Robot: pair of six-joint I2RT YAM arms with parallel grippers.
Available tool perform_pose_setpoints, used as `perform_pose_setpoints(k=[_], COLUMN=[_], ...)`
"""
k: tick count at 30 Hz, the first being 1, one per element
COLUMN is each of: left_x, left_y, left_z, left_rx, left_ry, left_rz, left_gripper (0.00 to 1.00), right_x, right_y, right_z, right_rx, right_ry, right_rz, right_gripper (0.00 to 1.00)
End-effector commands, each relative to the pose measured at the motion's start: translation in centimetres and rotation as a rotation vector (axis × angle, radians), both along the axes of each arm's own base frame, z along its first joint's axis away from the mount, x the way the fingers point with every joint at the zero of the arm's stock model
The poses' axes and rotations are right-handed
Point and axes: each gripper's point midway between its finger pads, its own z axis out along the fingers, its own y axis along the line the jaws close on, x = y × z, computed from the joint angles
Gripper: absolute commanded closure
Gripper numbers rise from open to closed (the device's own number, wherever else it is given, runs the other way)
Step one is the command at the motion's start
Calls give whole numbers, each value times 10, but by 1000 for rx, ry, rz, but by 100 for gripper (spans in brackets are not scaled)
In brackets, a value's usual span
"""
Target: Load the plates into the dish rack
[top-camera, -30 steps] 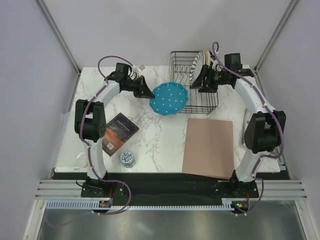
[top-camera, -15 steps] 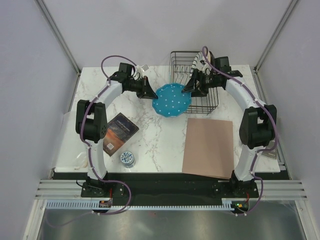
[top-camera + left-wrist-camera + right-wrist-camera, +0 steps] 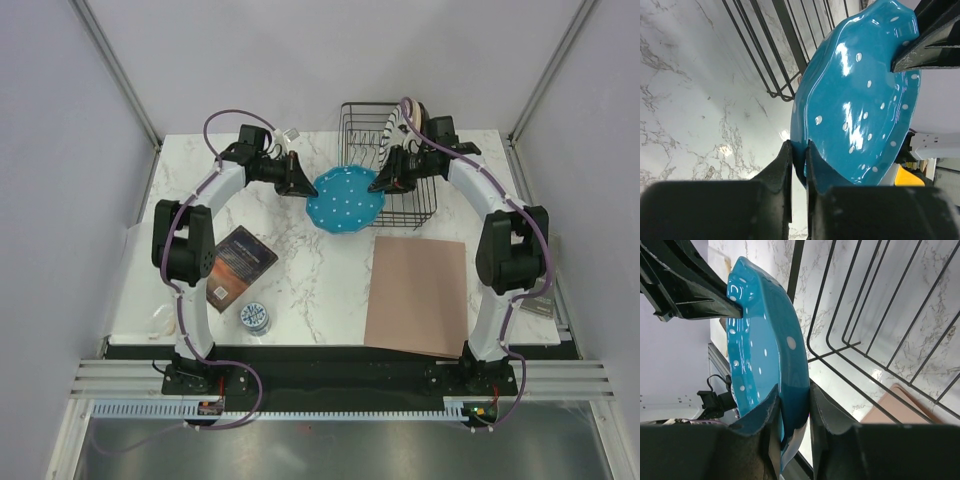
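The teal plate with white dots (image 3: 345, 198) hangs tilted above the table, just left of the black wire dish rack (image 3: 398, 217). My left gripper (image 3: 300, 185) is shut on its left rim, and the wrist view shows the rim (image 3: 860, 100) pinched between the fingers (image 3: 799, 147). My right gripper (image 3: 385, 180) is shut on the opposite rim (image 3: 765, 340), with its fingers (image 3: 792, 390) on either side of it. The rack's wires (image 3: 865, 315) pass close beside the plate. A black-striped plate (image 3: 399, 128) and a cream plate (image 3: 418, 112) stand upright in the rack's far right.
A brown mat (image 3: 415, 295) lies in front of the rack. A dark booklet (image 3: 238, 262) and a small patterned cup (image 3: 255, 317) sit at the near left. Grey walls enclose the table on three sides.
My right gripper came left and down over the rack to the teal plate's right rim and closed on it. The left gripper carried the plate slightly right.
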Motion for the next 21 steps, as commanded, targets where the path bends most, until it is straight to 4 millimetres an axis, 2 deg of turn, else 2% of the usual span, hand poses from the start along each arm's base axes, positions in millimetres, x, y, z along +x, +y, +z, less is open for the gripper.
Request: perform_pose_setpoints(k=[1, 5, 6, 7, 8, 10, 11, 13, 14, 15, 17, 18, 20, 21], left_x=[0, 4, 8, 10, 11, 22, 21, 32, 32, 34, 33, 33, 30, 25], left_y=[-10, 1, 6, 14, 20, 38, 46, 66, 71, 78, 81, 83, 86, 90], left_z=[67, 60, 58, 65, 70, 75, 85, 92, 100, 101, 104, 104, 101, 98], left_rx=[-97, -34, -1, 17, 39, 139, 180, 288, 311, 349, 366, 376, 388, 404], left_ry=[-118, -128, -150, -173, -197, -275, -311, -388, -419, -446, -463, -465, -455, -450], left_rz=[-32, -3, 20, 40, 61, 131, 157, 224, 241, 257, 256, 262, 273, 281], left_gripper=[70, 28, 1, 0, 0, 0, 0, 0, 0, 0, 0, 0, 0, 0], right_x=[-1, -1, -3, -2, 2, 6, 17, 28, 35, 46, 57, 71, 83, 95], right_y=[8, 3, 0, -1, -5, -10, -16, -18, -19, -24, -25, -36, -43, -57], right_z=[45, 77, 91, 102, 124, 144, 162, 181, 200, 210, 231, 241, 248, 252], right_rx=[47, 16, 5, -5, -24, -58, -101, -133, -150, -201, -211, -252, -293, -342], right_ry=[-111, -217, -248, -282, -358, -428, -498, -573, -638, -696, -772, -817, -846, -867], right_rz=[38, 41, 32, 27, 17, -3, -47, -75, -99, -149, -203, -299, -402, -510], right_gripper=[100, 100, 100, 100, 100, 100, 100, 100, 100, 100, 100, 100, 100, 100])
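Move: Both hands already pinch the blue plate between them, its middle about 7 cm left of the right hand and 2 cm nearer the base. From the right hand, the dish rack's middle lies about 9 cm ahead, 3 cm right and 11 cm below; the racked plates stand about 14 cm ahead, 5 cm right and 5 cm below. From the left hand, the rack's middle is roughly 9 cm ahead and 18 cm right, some 9 cm lower. Left lets go, retreating up-left; right lifts the blue plate about 17 cm and forward, rolling some 35 degrees. ##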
